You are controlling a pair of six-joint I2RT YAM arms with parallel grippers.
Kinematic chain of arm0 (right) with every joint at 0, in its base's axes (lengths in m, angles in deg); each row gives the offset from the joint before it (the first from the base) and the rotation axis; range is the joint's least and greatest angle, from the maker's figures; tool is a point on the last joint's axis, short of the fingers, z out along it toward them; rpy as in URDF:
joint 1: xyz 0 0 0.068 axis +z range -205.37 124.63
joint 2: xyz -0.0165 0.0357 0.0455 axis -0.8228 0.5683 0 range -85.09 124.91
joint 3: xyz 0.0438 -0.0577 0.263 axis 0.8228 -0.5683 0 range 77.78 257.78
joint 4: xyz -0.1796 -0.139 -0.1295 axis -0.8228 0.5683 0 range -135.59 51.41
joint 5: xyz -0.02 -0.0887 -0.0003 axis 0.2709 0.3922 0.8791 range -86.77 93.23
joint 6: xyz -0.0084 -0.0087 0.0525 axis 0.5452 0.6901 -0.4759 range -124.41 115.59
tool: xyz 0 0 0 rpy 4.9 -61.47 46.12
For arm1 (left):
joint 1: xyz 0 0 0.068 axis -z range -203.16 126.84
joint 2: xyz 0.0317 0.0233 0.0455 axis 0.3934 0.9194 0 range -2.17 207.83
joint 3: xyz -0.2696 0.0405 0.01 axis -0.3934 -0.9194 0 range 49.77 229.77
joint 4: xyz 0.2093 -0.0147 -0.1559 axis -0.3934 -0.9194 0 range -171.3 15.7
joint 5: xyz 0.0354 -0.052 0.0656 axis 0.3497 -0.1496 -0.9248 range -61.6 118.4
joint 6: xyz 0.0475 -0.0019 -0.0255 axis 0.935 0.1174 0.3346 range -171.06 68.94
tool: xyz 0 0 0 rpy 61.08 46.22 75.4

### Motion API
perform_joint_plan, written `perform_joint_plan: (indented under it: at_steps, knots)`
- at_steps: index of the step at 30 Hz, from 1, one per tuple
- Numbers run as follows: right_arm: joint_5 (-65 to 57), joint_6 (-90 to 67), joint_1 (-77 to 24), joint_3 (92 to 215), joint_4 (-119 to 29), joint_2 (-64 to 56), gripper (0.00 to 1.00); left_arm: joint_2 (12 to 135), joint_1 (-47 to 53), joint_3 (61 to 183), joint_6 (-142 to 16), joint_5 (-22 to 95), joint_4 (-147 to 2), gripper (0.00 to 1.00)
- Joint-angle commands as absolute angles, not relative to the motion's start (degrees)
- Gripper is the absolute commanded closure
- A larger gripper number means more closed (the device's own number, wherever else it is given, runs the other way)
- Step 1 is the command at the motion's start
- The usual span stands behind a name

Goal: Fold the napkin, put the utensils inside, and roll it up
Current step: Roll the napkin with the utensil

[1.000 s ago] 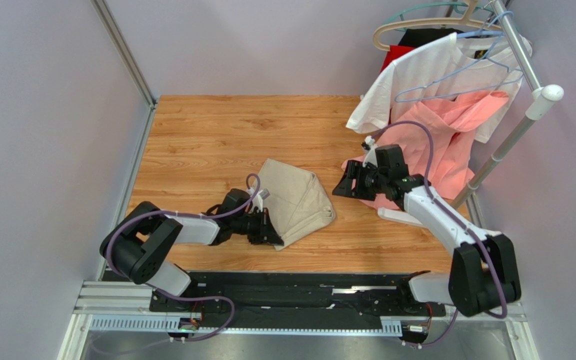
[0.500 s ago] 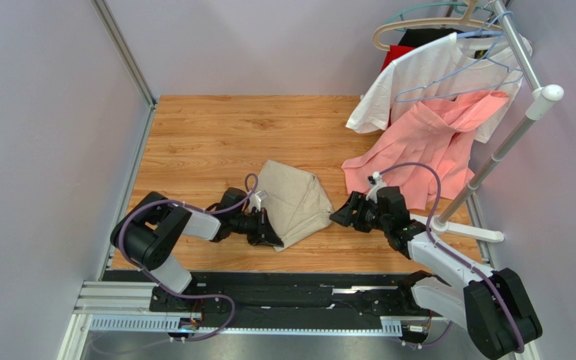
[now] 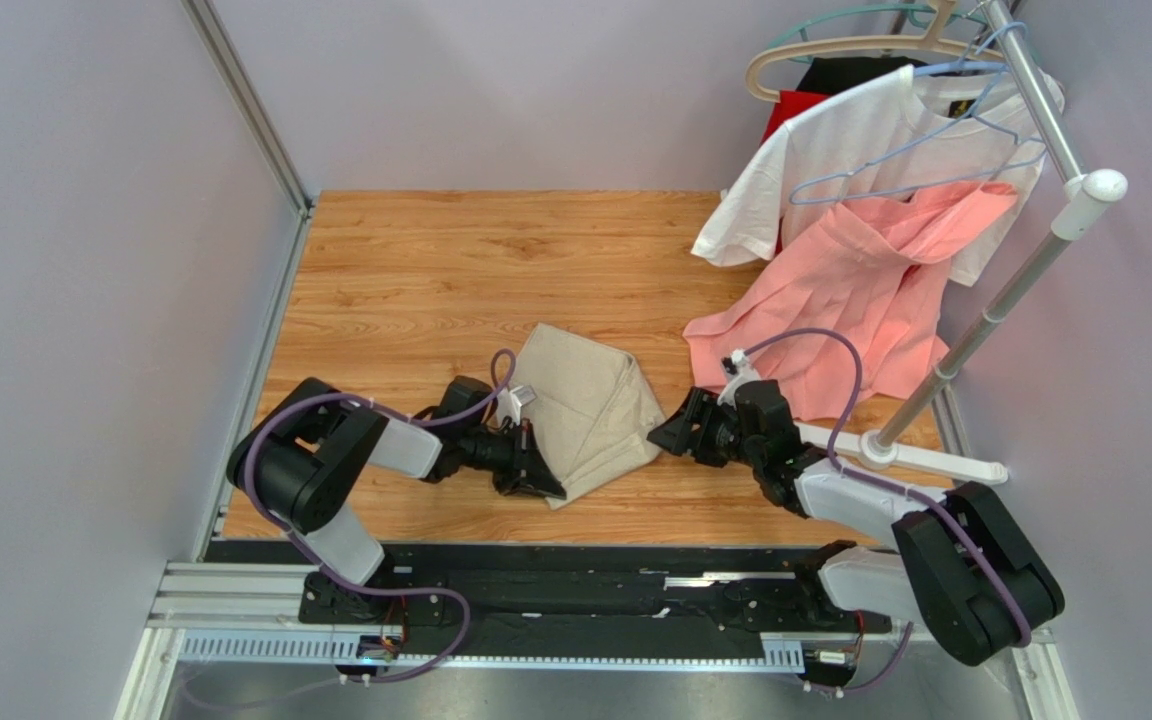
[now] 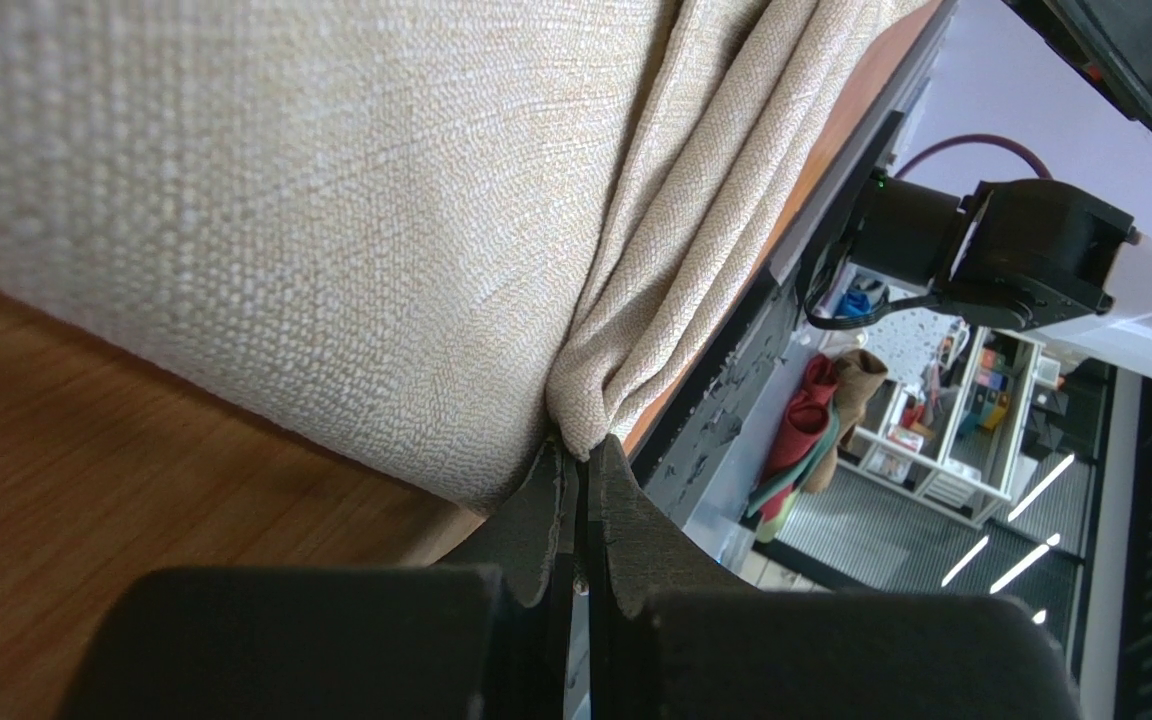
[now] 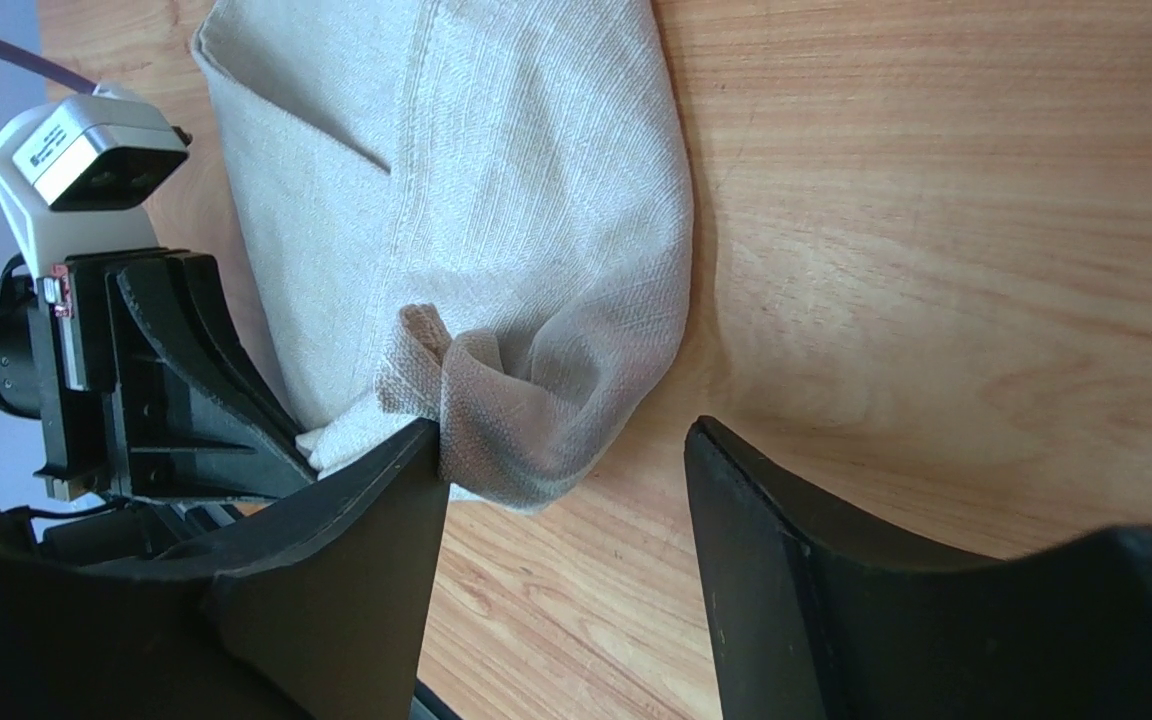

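The beige napkin (image 3: 593, 405) lies folded and bunched on the wooden table (image 3: 432, 270). My left gripper (image 3: 545, 480) is low at the napkin's near corner and shut on it. In the left wrist view the cloth's (image 4: 312, 225) folded tip is pinched between the closed tips of that gripper (image 4: 579, 453). My right gripper (image 3: 669, 432) is open just off the napkin's right corner. In the right wrist view its fingers (image 5: 387, 510) stand wide apart around the rounded cloth (image 5: 537, 195) corner, one finger touching the fabric. The utensils are out of view.
A clothes rack pole (image 3: 988, 308) with its foot (image 3: 935, 458) stands at the right, close to my right arm. A white T-shirt (image 3: 868, 143) and a salmon-pink garment (image 3: 853, 293) hang from it over the table's back right. Frame walls bound the left side.
My right arm has swung from beside the pink garment down and toward the near edge, ending at the napkin's right corner, jaws still open. The left gripper has kept its grip in place.
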State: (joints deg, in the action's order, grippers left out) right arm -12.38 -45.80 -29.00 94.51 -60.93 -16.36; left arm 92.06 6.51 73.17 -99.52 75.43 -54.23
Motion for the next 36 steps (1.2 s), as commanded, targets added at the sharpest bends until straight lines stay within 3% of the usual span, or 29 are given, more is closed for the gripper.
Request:
perform_joint_plan:
  at_steps: [1, 19, 22, 32, 36]
  knots:
    - [-7.15, -46.77, -27.77, 94.31, -66.60, -14.43, 0.39, 94.33, 6.46, 71.57, -95.00, 69.71, -63.76, 1.00]
    - [-6.00, -46.86, -26.45, 94.31, -71.35, -5.64, 0.45, 96.09, 6.10, 72.88, -93.68, 72.08, -64.11, 1.00]
    - [-5.82, -46.34, -26.36, 94.39, -71.43, -4.68, 0.50, 96.26, 6.02, 73.06, -93.60, 72.26, -64.11, 1.00]
    - [-6.09, -48.53, -26.45, 97.46, -68.02, 0.25, 0.90, 96.62, 5.93, 73.68, -92.98, 72.88, -63.75, 1.00]
    - [-2.84, -49.50, -26.45, 100.28, -60.46, -0.71, 1.00, 93.81, 6.01, 75.78, -90.26, 69.73, -67.96, 1.00]
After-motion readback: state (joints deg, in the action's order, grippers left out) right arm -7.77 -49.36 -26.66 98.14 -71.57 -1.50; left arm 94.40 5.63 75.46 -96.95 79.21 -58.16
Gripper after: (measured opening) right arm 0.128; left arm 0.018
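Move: The napkin roll's right end lies just off the open right gripper, about 2 cm ahead, 2 cm to its left and 3 cm below. The roll's left end, already pinched by the left gripper, is some 13 cm to the right gripper's left and 5 cm back; the napkin's unrolled part lies about 7 cm ahead and 10 cm left of it. From the left gripper, the roll's right end is roughly 7 cm ahead and 11 cm to the right. Ease the right gripper forward about 3 cm while sinking some 2 cm and drifting slightly left, so its open fingers straddle the right end of the napkin roll, then close them over the last part of the reach and pinch the cloth there. Keep the left gripper shut on the roll's left end, holding it practically in place. ##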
